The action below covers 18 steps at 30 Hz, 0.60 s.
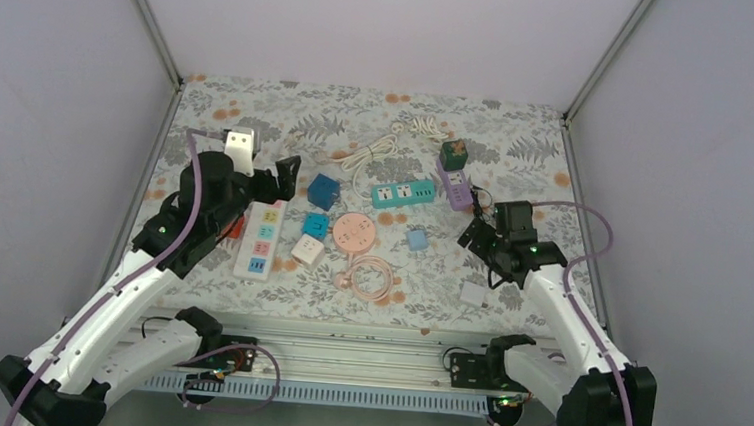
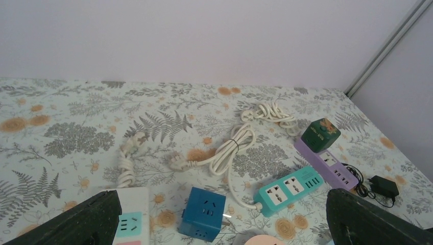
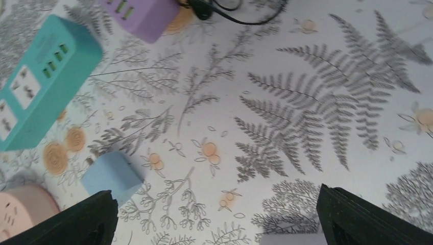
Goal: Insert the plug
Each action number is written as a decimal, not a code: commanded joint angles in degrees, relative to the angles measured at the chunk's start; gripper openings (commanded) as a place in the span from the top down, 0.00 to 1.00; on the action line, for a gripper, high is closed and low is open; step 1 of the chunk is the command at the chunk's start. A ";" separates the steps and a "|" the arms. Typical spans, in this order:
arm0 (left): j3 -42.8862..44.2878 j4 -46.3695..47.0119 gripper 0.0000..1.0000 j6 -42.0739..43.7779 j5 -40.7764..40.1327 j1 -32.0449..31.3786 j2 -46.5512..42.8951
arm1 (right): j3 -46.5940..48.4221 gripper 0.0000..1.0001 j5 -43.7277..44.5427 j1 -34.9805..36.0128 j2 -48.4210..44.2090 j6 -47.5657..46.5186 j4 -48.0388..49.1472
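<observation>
Several power strips and plugs lie on the floral table. In the left wrist view a white cord's plug lies loose behind a blue cube socket; its cord runs to a teal strip. My left gripper hangs open above the blue cube and the white strip, holding nothing. My right gripper is open over bare cloth, between a light blue adapter and a white adapter. From above, the left gripper and right gripper flank the cluster.
A purple strip carries a green cube at the back right, with a black adapter beside it. A pink round socket, its coiled pink cable and two small cubes lie mid-table. Grey walls enclose three sides.
</observation>
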 commanded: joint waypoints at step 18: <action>0.05 0.75 0.00 -2.01 -2.02 0.19 1.77 | -4.29 0.33 -5.30 5.43 17.26 3.24 -3.64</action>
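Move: The right hand, open and empty, is bound for the white plug, about 6 cm back from it, level sideways and 9 cm below. From that hand the light blue plug lies 5 cm ahead and 11 cm left, and the purple strip's middle some 18 cm ahead and 5 cm left. The black adapter sits roughly 12 cm ahead and 5 cm right of the hand. From the left hand the white plug is around 9 cm back, 36 cm right and 30 cm below. The fingers come down on either side of the white plug without a sure touch: the right hand sinks about 8 cm and draws back some 6 cm, the wrist tipping roughly 25 degrees until the fingers point almost straight down. Late in the descent the wide-open fingers start to close, to about three quarters. ##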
